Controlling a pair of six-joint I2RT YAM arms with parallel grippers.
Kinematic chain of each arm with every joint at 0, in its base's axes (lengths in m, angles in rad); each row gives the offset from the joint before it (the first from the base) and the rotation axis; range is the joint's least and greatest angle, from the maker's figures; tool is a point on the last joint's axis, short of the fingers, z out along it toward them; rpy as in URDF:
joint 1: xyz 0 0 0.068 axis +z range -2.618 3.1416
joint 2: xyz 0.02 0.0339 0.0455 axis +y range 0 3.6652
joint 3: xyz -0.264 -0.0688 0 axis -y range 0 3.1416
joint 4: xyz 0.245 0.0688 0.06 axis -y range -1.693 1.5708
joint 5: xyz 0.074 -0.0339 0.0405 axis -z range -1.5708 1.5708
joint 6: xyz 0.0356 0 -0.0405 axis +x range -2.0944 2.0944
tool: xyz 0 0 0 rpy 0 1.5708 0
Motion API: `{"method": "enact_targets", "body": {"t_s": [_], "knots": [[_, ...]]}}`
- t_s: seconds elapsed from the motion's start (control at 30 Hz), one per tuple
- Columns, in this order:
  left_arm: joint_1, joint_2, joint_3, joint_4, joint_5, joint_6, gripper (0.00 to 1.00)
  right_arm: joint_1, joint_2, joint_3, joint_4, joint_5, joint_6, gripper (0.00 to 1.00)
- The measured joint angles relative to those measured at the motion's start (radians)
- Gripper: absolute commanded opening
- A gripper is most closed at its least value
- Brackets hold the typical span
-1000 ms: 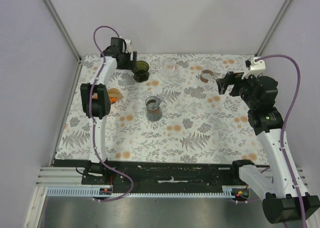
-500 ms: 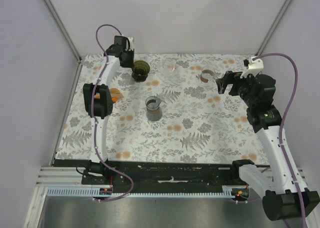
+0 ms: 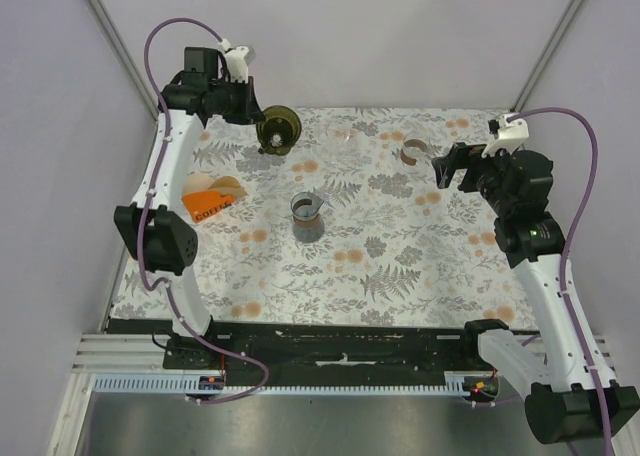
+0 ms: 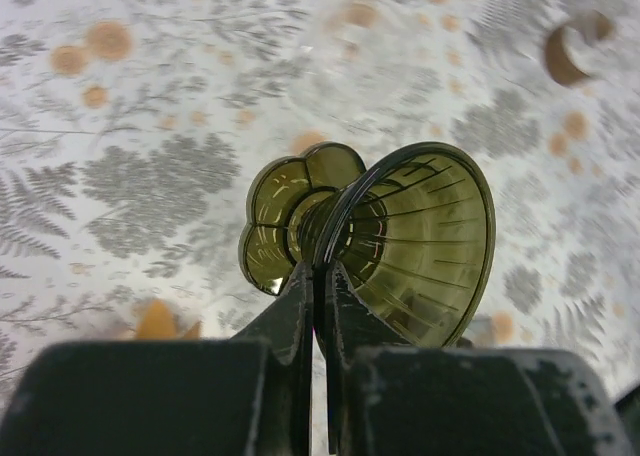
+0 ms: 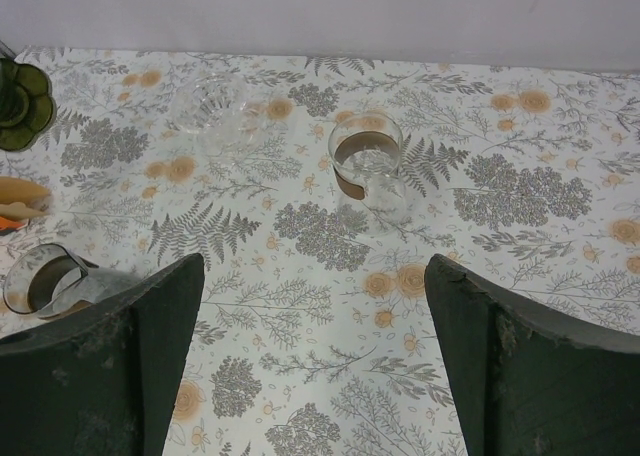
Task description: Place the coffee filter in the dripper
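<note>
The dripper is an olive-green translucent cone with a scalloped base. It hangs tilted on its side above the table's far left, mouth toward the right in the left wrist view. My left gripper is shut on its thin rim, fingers pressed together. Beige coffee filters sit in an orange pack on the left of the table, apart from both grippers, and show at the edge of the right wrist view. My right gripper hovers open at the right, nothing between its fingers.
A glass carafe stands mid-table. A clear glass bowl sits at the back centre. A glass cup with a brown band stands just left of my right gripper. Grey walls close the back and sides.
My left gripper shut on the dripper and lifted it off the table, tipping it sideways. The left arm swung back and left, uncovering the orange filter pack. The right arm stayed put.
</note>
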Motion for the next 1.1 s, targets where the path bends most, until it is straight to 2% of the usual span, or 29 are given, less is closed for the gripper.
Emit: {"method": "enact_targets", "body": {"t_s": [0.13, 0.27, 0.57, 0.9, 0.97, 1.1], "knots": [[-0.060, -0.099, -0.032, -0.094, 0.131, 0.061, 0.02, 0.000, -0.015, 0.000, 0.000, -0.001, 0.000, 0.98], [-0.110, -0.108, -0.060, -0.199, 0.207, 0.130, 0.02, 0.000, -0.034, 0.000, 0.000, -0.001, 0.000, 0.98], [-0.156, -0.108, -0.220, -0.293, 0.252, 0.237, 0.02, 0.003, -0.044, 0.000, 0.000, 0.000, 0.000, 0.98], [-0.175, -0.108, -0.253, -0.292, 0.263, 0.264, 0.02, 0.003, -0.048, 0.000, -0.001, 0.000, 0.000, 0.98], [-0.175, -0.108, -0.253, -0.292, 0.263, 0.267, 0.11, 0.005, -0.052, 0.000, -0.004, 0.000, 0.000, 0.98], [-0.175, -0.108, -0.253, -0.290, 0.260, 0.279, 0.52, 0.005, -0.059, 0.000, -0.008, 0.000, 0.000, 0.98]]}}
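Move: The left hand already holds the dripper by its rim, high over the table; the glass carafe it is bound for stands about 17 cm back, 12 cm to the right and 21 cm below. The tan coffee filter lies some 4 cm back and 7 cm left, the orange coffee bag 10 cm back and 11 cm left, and the clear dripper 9 cm ahead and 20 cm right. From the right hand the carafe is roughly 32 cm left, 1 cm back and 25 cm lower. The left hand carries the dripper back about 15 cm and right about 8 cm to the carafe, first rising a couple of centimetres and then sinking about 8 cm, while the wrist swings some 30 degrees clockwise and the fingers tip further down. Having lowered the dripper's base onto the carafe's mouth, it holds still there and, at the very end, starts to open its fingers at the far-left side of the rim. ##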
